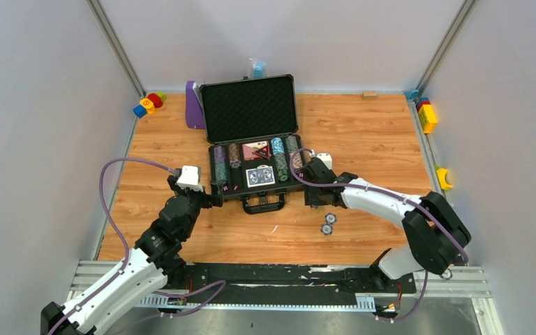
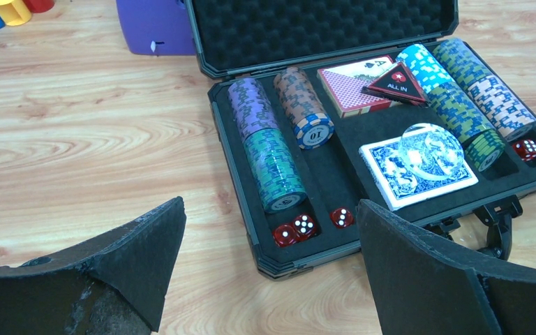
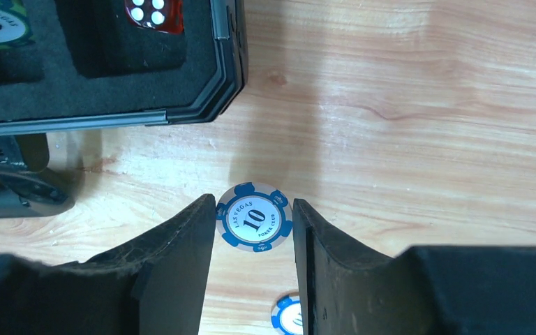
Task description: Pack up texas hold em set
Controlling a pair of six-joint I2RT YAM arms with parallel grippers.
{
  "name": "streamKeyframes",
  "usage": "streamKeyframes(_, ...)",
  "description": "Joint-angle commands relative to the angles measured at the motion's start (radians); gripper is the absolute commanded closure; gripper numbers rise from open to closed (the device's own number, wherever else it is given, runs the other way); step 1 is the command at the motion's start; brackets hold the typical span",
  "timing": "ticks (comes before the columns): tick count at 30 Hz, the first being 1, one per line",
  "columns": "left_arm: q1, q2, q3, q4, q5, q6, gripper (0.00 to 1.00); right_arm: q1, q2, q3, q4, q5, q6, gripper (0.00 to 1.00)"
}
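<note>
The dark grey case (image 1: pixel 250 105) lies open mid-table, lid propped up. Its foam tray holds rows of striped chips (image 2: pixel 272 164), a blue card deck (image 2: pixel 419 164) under a clear round button, a red deck (image 2: pixel 349 87) and red dice (image 2: pixel 303 225). My right gripper (image 3: pixel 253 220), off the case's front right corner, is shut on a blue-and-white "10" poker chip (image 3: pixel 255 218), pinched flat by its edges. Another such chip (image 3: pixel 287 317) lies below it; two loose chips (image 1: pixel 330 218) show on the table. My left gripper (image 2: pixel 272 279) is open and holds nothing, at the case's front left corner.
A purple stand (image 1: pixel 195 106) is left of the lid. Toy blocks sit at the back left (image 1: pixel 149 105) and along the right wall (image 1: pixel 427 115). The case handle (image 1: pixel 264 203) sticks out toward the arms between both grippers.
</note>
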Motion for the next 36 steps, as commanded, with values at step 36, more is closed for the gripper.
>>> streamKeyframes(36, -0.002, -0.008, -0.001, 0.037, 0.004, -0.011, 0.00, 0.018, 0.035, 0.065, -0.097, -0.108, 0.010, 0.34)
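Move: The blue-edged 10 chip is held flat between the right fingertips, roughly 2 cm above the table. The nearer loose chip lies about 4 cm back and 5 cm right of this hand, the other about 8 cm back and 4 cm right, both 2 cm lower; the case's near right corner is some 7 cm ahead and 1 cm left, about level in height. From the left hand, the held chip is roughly 38 cm right, 3 cm back and 14 cm lower. The 10 chip starts out pinched in the right fingertips, and the hand first draws back from the case about 3.5 cm and right about 2 cm, rising some 2 cm. The fingers then open by about half again, letting go of the chip, while the hand comes back left 2 cm and sinks 3 cm above it, tipping roughly 10 degrees to point more steeply down. ##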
